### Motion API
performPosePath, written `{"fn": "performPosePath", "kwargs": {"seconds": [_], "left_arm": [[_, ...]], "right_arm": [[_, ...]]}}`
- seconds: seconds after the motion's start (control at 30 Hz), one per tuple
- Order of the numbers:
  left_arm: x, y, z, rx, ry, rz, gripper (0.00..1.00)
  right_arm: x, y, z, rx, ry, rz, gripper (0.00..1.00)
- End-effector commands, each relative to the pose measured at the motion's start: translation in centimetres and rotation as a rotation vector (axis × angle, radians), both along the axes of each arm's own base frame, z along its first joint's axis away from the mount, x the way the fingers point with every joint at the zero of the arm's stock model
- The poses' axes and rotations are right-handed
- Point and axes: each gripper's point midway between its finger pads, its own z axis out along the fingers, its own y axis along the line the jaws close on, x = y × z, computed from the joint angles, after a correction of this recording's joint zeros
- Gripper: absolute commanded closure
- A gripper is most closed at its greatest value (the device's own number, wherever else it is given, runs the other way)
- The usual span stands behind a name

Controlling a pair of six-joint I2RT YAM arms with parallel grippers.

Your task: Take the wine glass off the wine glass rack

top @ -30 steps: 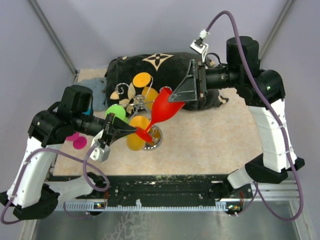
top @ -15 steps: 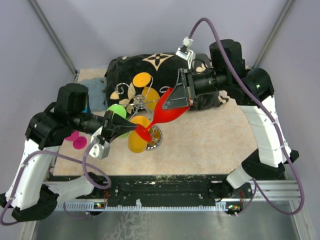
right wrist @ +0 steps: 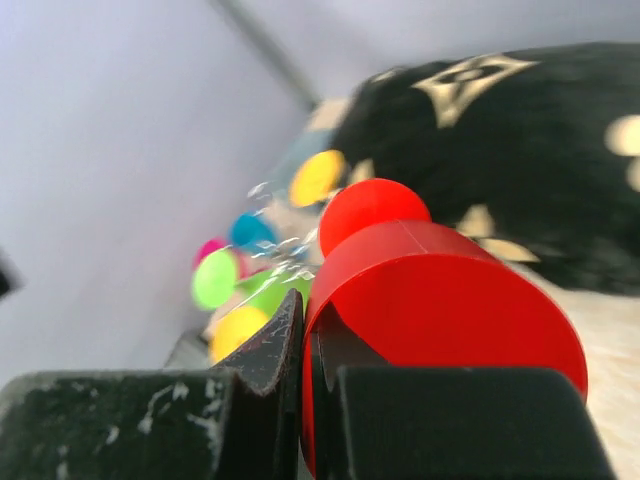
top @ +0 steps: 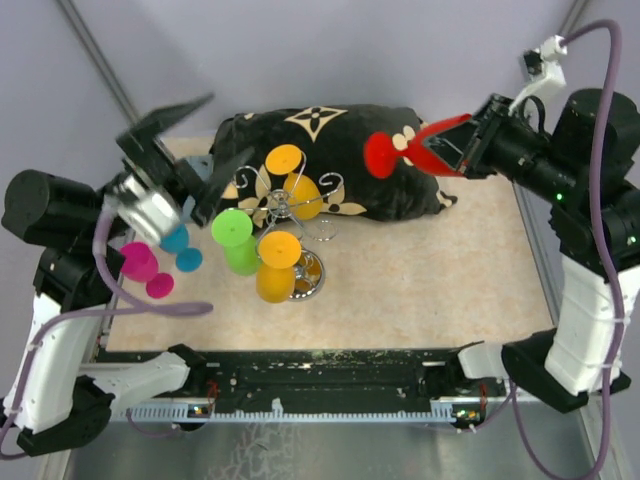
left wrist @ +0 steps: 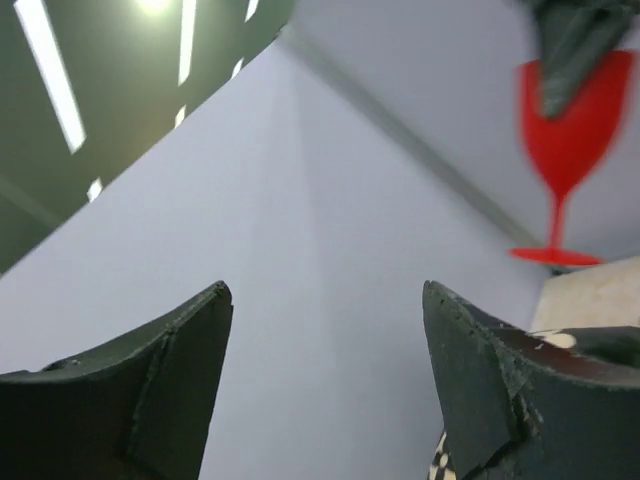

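The red wine glass (top: 384, 155) hangs in the air over the black cushion at the back right, off the wine glass rack (top: 287, 206). My right gripper (top: 432, 150) is shut on its bowl rim. In the right wrist view one fingertip sits outside and one inside the red wine glass (right wrist: 440, 300), with the right gripper (right wrist: 312, 335) pinching the wall. My left gripper (top: 230, 125) is raised at the left, open and holding nothing. In the left wrist view the left gripper (left wrist: 325, 290) frames bare wall, and the red wine glass (left wrist: 565, 130) shows at the upper right.
Orange (top: 285, 160), green (top: 232, 228) and yellow (top: 278, 250) glasses hang on the rack, whose round shiny base (top: 308, 278) rests on the mat. Blue (top: 180, 240) and pink (top: 140, 262) glasses stand at the left. A black patterned cushion (top: 340, 130) lies behind the rack.
The left gripper let go of the red glass's foot, opened and swung up to the left. The right arm closed on the bowl and carried the glass away, up and right.
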Motion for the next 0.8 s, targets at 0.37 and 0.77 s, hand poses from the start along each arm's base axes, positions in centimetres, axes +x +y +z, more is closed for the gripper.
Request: {"fn": "performPosePath", "kwargs": {"seconds": [0.37, 0.77], "left_arm": [[6.2, 8.1, 7.0, -0.523, 0.365, 0.398, 0.15], [5.3, 8.5, 5.2, -0.471, 0.387, 0.407, 0.16]], "right_arm": [[10.8, -22.2, -25.0, -0.502, 0.475, -0.921, 1.0], [12.3, -28.4, -34.5, -0.57, 0.635, -1.024, 1.0]]}}
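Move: The right hand already holds the red wine glass by the rim of its bowl, tipped over high above the table; the bare table spot it is taken to lies some 24 cm right, 7 cm ahead and about 54 cm below. From this hand the rack is roughly 27 cm left, 3 cm ahead and 40 cm down, the dark pillow about 32 cm ahead, 22 cm left and 50 cm down. From the left hand that spot lies about 55 cm right, 11 cm ahead and 60 cm below. Keeping its pinch on the red glass's rim, the right hand swings right and a little forward, away from the rack and pillow, then drops steeply to the bare right side of the table, about 36 cm down and 26 cm right in all, tipping its fingers down and turning clockwise so the glass comes foot-down, and eases almost to a stop there. The empty left hand, already open, draws off to the left and up, first forward and then part of the way back, turning some 40 degrees and staying wide open. ##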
